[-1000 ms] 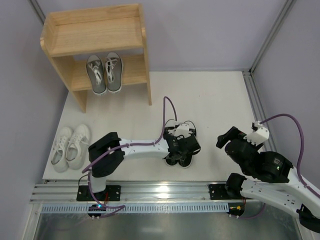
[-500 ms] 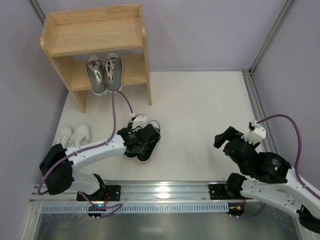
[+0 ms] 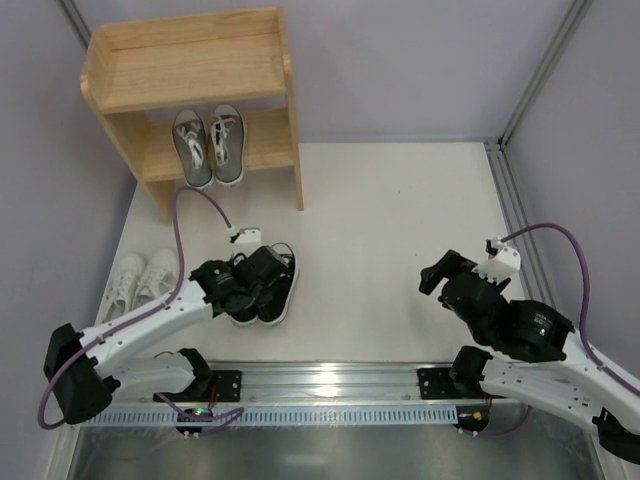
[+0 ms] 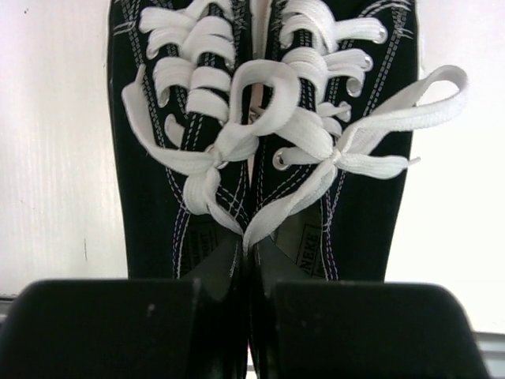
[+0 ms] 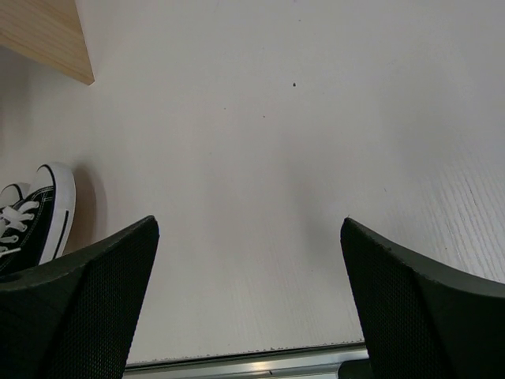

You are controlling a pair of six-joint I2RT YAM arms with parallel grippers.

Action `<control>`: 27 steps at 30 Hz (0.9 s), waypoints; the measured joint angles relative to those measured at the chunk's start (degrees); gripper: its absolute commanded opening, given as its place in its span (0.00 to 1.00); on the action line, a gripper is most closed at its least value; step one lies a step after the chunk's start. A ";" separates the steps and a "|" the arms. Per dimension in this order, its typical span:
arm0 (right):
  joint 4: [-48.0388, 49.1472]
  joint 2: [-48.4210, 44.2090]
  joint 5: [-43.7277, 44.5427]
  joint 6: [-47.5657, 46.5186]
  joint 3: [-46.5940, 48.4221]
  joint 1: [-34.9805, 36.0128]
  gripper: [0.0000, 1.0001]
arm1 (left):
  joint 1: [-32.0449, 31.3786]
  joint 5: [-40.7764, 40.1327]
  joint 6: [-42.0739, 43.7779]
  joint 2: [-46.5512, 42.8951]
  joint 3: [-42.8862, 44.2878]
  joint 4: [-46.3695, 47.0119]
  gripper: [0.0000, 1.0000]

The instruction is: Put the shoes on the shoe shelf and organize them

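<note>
My left gripper (image 3: 247, 284) is shut on the black canvas pair (image 3: 272, 287), left of the table's middle. In the left wrist view its fingers (image 4: 110, 332) pinch the two inner collars of the black pair (image 4: 150, 197) together, white laces above. The grey pair (image 3: 210, 145) sits on the lower tier of the shoe shelf (image 3: 190, 70) at the back left. An all-white pair (image 3: 140, 288) lies on the table at the left edge, close to the black pair. My right gripper (image 3: 437, 275) (image 5: 248, 229) hangs open over bare table at the right, holding nothing.
The shelf's upper tier holds nothing. One foot of the shelf (image 5: 47, 35) and a black shoe's white toe cap (image 5: 55, 207) show in the right wrist view. A metal rail (image 3: 320, 385) runs along the near table edge. Walls close in left and back.
My left arm has swung left with the black pair, from the table's middle to a spot beside the white pair. The right arm has edged slightly left.
</note>
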 measured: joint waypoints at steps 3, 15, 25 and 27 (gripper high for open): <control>0.98 0.02 -0.13 -0.55 -0.55 0.00 0.97 | -0.39 0.35 0.07 -3.80 1.18 -0.76 0.00; 3.10 2.69 -0.57 -2.27 -0.94 0.00 0.97 | 0.09 -3.54 6.54 0.46 -2.56 9.99 0.00; 3.17 1.05 -0.61 -2.32 -3.02 0.00 0.97 | -2.16 0.57 0.85 0.13 -13.53 17.57 0.39; 3.41 1.97 -0.68 -2.49 -3.04 0.00 0.97 | -2.47 1.03 -0.79 -0.72 -13.40 16.90 0.58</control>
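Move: The left hand already holds the black sneakers by their inner sides, hanging clear of the table. Their set-down spot is some 11 cm below, about 3 cm ahead and 2 cm right. The white sneakers stand about 29 cm left and 4 cm ahead of this hand, 7 cm lower; the shelf's right front foot is roughly 24 cm ahead and 9 cm right, at table level. From the right hand the spot lies about 38 cm left, 6 cm ahead and 21 cm below. Up about 3 cm first with the pinched pair and slightly forward, the left hand then lowers the black sneakers some 8 cm to the table, easing back the 2 to 3 cm it had reached out and drifting 2 cm right. At the bottom the fingers open about halfway and let the inner sides go, staying low over the shoe openings. ##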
